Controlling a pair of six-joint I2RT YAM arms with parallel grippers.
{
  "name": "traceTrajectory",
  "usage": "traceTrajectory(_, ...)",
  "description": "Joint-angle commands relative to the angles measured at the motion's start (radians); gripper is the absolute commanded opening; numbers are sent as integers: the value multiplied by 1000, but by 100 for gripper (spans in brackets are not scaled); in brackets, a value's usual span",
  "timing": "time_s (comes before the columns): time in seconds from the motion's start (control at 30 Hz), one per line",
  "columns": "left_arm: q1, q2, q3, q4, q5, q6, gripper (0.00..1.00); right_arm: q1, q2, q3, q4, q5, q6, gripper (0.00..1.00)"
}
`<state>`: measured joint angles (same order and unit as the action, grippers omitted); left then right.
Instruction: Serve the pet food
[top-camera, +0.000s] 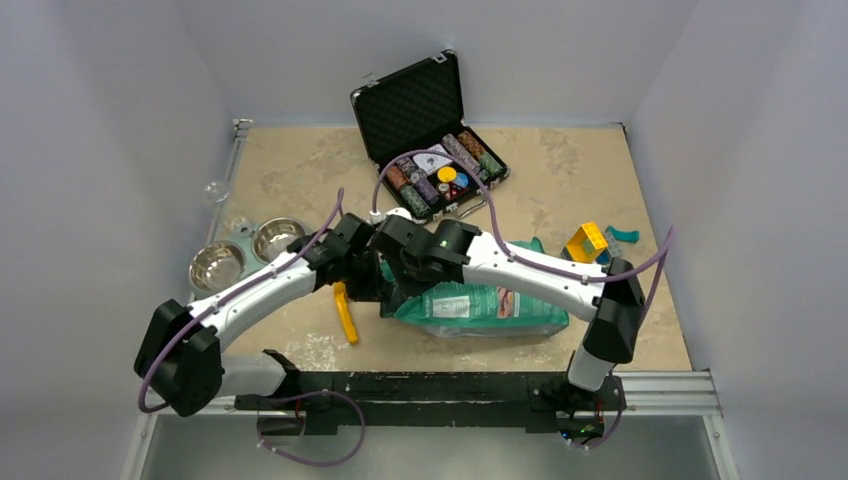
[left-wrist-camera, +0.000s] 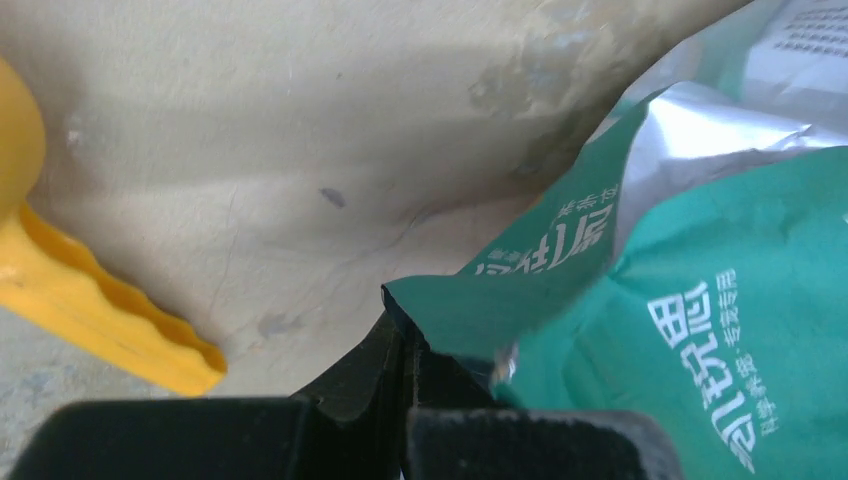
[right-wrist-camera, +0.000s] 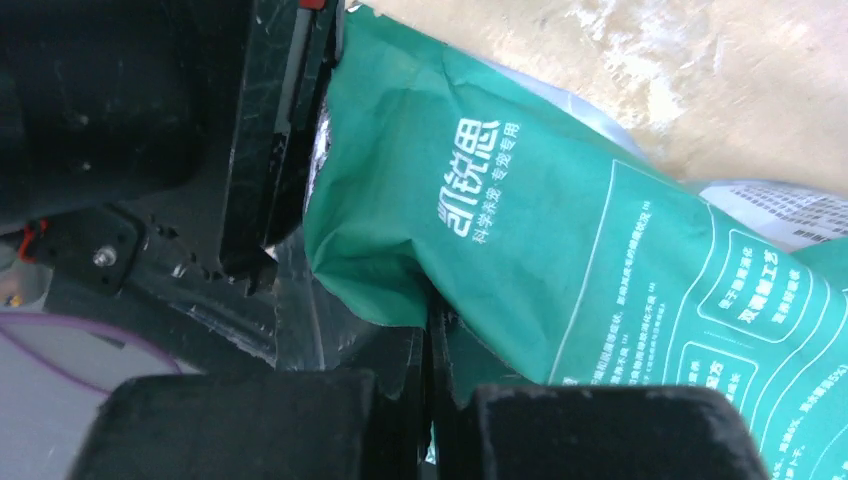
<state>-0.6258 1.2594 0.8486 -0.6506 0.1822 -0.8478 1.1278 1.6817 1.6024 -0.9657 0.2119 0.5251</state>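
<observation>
A teal-green pouch (top-camera: 490, 305) lies flat on the table, its left end lifted between both arms. My left gripper (left-wrist-camera: 407, 340) is shut on a corner of the pouch (left-wrist-camera: 700, 300), and silver lining shows at the mouth. My right gripper (right-wrist-camera: 432, 345) is shut on the pouch's (right-wrist-camera: 560, 230) edge, right beside the left gripper's black fingers (right-wrist-camera: 270, 150). From above, the left gripper (top-camera: 372, 285) and the right gripper (top-camera: 400, 275) meet at the pouch's left end. The pet food is hidden inside the pouch.
A yellow scoop (top-camera: 345, 312) lies just left of the pouch, also seen in the left wrist view (left-wrist-camera: 90, 310). Two steel bowls (top-camera: 217, 265) sit in a holder at the left. An open black case of poker chips (top-camera: 440, 165) stands at the back. A yellow block (top-camera: 586, 242) lies at the right.
</observation>
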Motion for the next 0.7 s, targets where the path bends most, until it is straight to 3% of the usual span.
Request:
traceTrajectory(0.0,-9,-38,129,-83,16,67,0,-35,-222,26,-141,114,-27,0)
traceTrajectory(0.1,-26,-73,279,-130,43,66,0,-47,-360,44,-250,186,-28,0)
traceTrajectory(0.17,-29,-95,300,-102,83,15,0,-48,-394,13,-250,176,-24,0)
traceTrajectory(0.33,-11,-101,54,58,109,-105,0,-53,-250,-101,-10,12,0,0)
traceTrajectory(0.43,5,-12,52,30,146,-64,0,-54,-147,17,-78,32,-18,0)
traceTrajectory(0.6,-27,-67,263,-57,137,-15,0,-121,-397,-88,-154,157,-60,0)
traceTrajectory(0.67,-40,-100,306,-57,119,-15,0,-153,-483,-158,-95,151,-75,0)
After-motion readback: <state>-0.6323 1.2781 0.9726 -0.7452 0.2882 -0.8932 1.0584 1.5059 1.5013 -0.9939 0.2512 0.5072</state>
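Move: Both shut hands already pinch the open mouth of the pet food bag; its body lies mostly on the table, its middle about 21 cm right of the left hand, level ahead and some 4 cm lower. From the right hand it is about 17 cm right, 1 cm back and 11 cm lower. The yellow scoop lies about 9 cm to the left hand's left, level with it, and the poker case about 6 cm right and 24 cm ahead of the right hand. Still pinching the rim of the bag's mouth, both hands shake it once: they swing up about 12 cm and to the right, then drop most of the way back. The right hand swings wider and finishes about 5 cm right of its start, the left about 2 cm, both some 3 cm higher. Both hands tilt on the rise and nearly level out again. ##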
